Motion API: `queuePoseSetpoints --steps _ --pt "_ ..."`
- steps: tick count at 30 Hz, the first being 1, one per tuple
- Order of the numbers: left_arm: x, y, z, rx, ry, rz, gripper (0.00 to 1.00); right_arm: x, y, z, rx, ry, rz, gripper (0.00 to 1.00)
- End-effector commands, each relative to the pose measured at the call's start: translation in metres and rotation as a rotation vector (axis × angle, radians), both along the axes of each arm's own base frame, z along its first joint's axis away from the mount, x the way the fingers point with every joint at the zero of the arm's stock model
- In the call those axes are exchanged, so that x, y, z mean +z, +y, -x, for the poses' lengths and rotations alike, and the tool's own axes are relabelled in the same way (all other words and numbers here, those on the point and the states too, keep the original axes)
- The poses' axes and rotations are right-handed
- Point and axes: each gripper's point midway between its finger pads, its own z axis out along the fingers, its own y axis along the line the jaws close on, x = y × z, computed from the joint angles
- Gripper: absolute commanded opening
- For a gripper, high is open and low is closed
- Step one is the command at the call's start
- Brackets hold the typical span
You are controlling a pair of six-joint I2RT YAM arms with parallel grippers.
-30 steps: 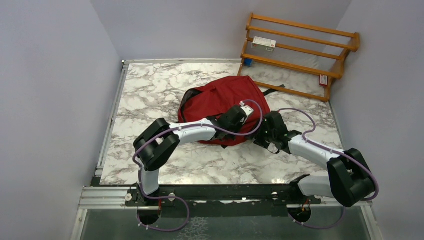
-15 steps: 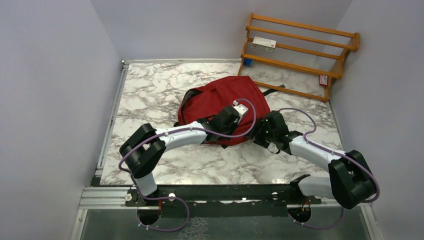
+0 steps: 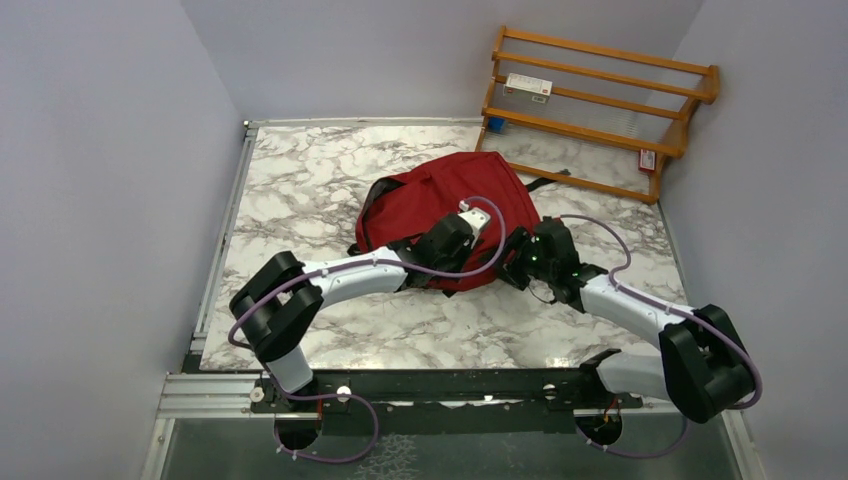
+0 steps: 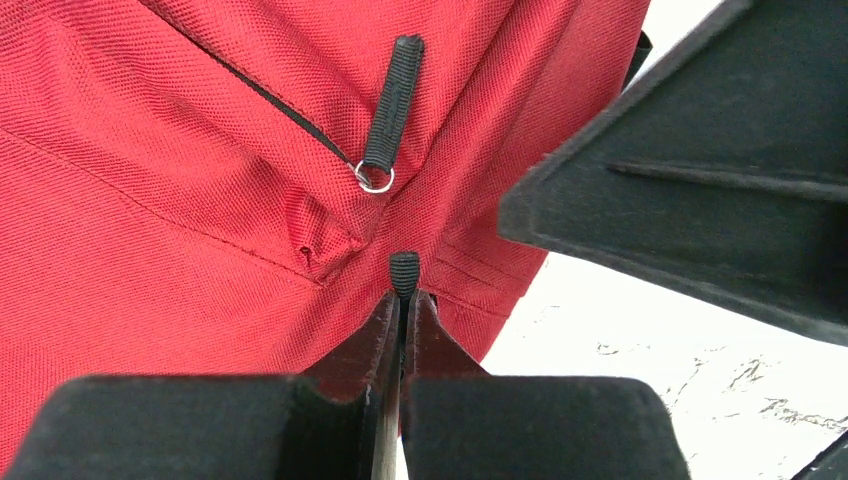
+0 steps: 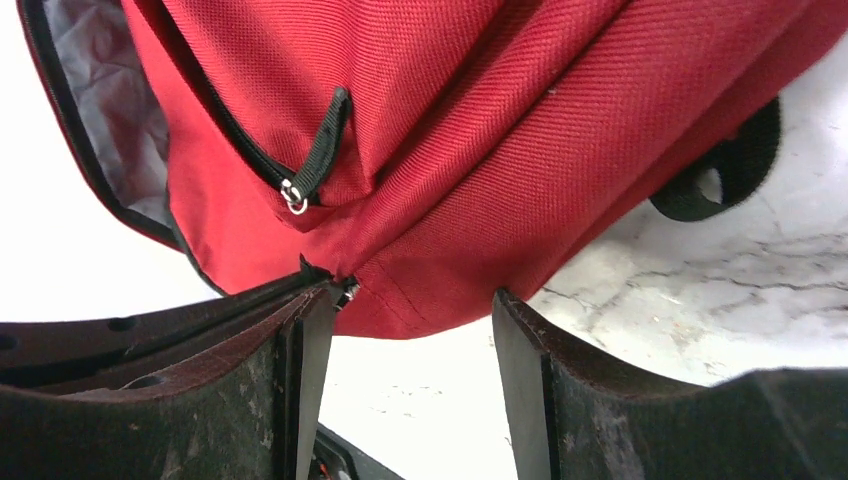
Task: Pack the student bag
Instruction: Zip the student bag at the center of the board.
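The student bag (image 3: 440, 195), a dark-red backpack, lies on the marble table (image 3: 300, 180) with its near-right corner between the two grippers. My left gripper (image 4: 403, 295) is shut on a black zipper pull (image 4: 404, 268) at that corner. A second zipper pull (image 4: 392, 100) with a metal ring hangs loose above it. My right gripper (image 5: 410, 305) is open, with the bag's corner (image 5: 440, 290) just at its fingertips and nothing between them. Grey lining (image 5: 100, 100) shows at the bag's open edge. In the top view the left gripper (image 3: 478, 255) and right gripper (image 3: 512, 268) nearly meet.
A wooden rack (image 3: 600, 100) leans in the back right corner with a small box (image 3: 527, 86) on a rail. A black strap loop (image 5: 735, 170) of the bag lies on the marble. Walls close in left and right.
The left arm's elbow has swung left and toward the near edge, its gripper still shut on the pull. The right gripper has crept closer to the bag corner and opened slightly wider.
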Motion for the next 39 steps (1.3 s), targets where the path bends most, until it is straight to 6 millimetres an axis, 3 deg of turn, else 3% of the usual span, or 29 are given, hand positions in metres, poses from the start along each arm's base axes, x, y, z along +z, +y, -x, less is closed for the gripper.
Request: queuePoseSetpoints --steps 1,9,14,16,23,39 --pt "0.019 -0.004 0.001 0.01 -0.025 0.084 0.0 0.009 0.015 -0.012 -0.007 -0.009 -0.107 0.64" --pt "0.037 -0.01 0.009 -0.033 -0.047 0.175 0.0 -0.006 0.028 -0.025 0.02 0.044 -0.109 0.64" --pt "0.036 -0.009 0.011 -0.044 -0.049 0.178 0.0 -0.011 0.028 -0.033 0.012 0.045 -0.083 0.6" --pt "0.034 -0.007 0.011 -0.04 -0.048 0.171 0.0 -0.012 0.028 -0.034 0.008 0.046 -0.073 0.52" --pt "0.032 0.005 0.009 -0.003 -0.069 0.148 0.0 -0.019 0.022 -0.033 -0.015 0.046 -0.052 0.01" --pt "0.031 0.045 0.002 0.136 -0.087 0.079 0.0 -0.027 -0.02 -0.021 -0.1 0.022 0.077 0.0"
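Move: About 3 cm ahead, 3 cm to the left and 2 cm below the open right hand lies the red fabric fold it will pinch. The front-pocket pull tab is roughly 2 cm ahead, 5 cm left and 3 cm below that hand. From the shut left hand, the fold is some 2 cm ahead, 6 cm right and 2 cm below, and the bag's open mouth about 8 cm ahead and 16 cm left, nearly level. Reaching forward and left about 4 cm and down some 2 cm, the right hand shuts on the red fold beside the pocket pull tab, then, still shut, draws back to the right and slightly up. The left hand, fingers staying shut on what looks like a main-zip pull, rises 2–3 cm, edging back, and finally goes about 2 cm left towards the bag's open mouth. ##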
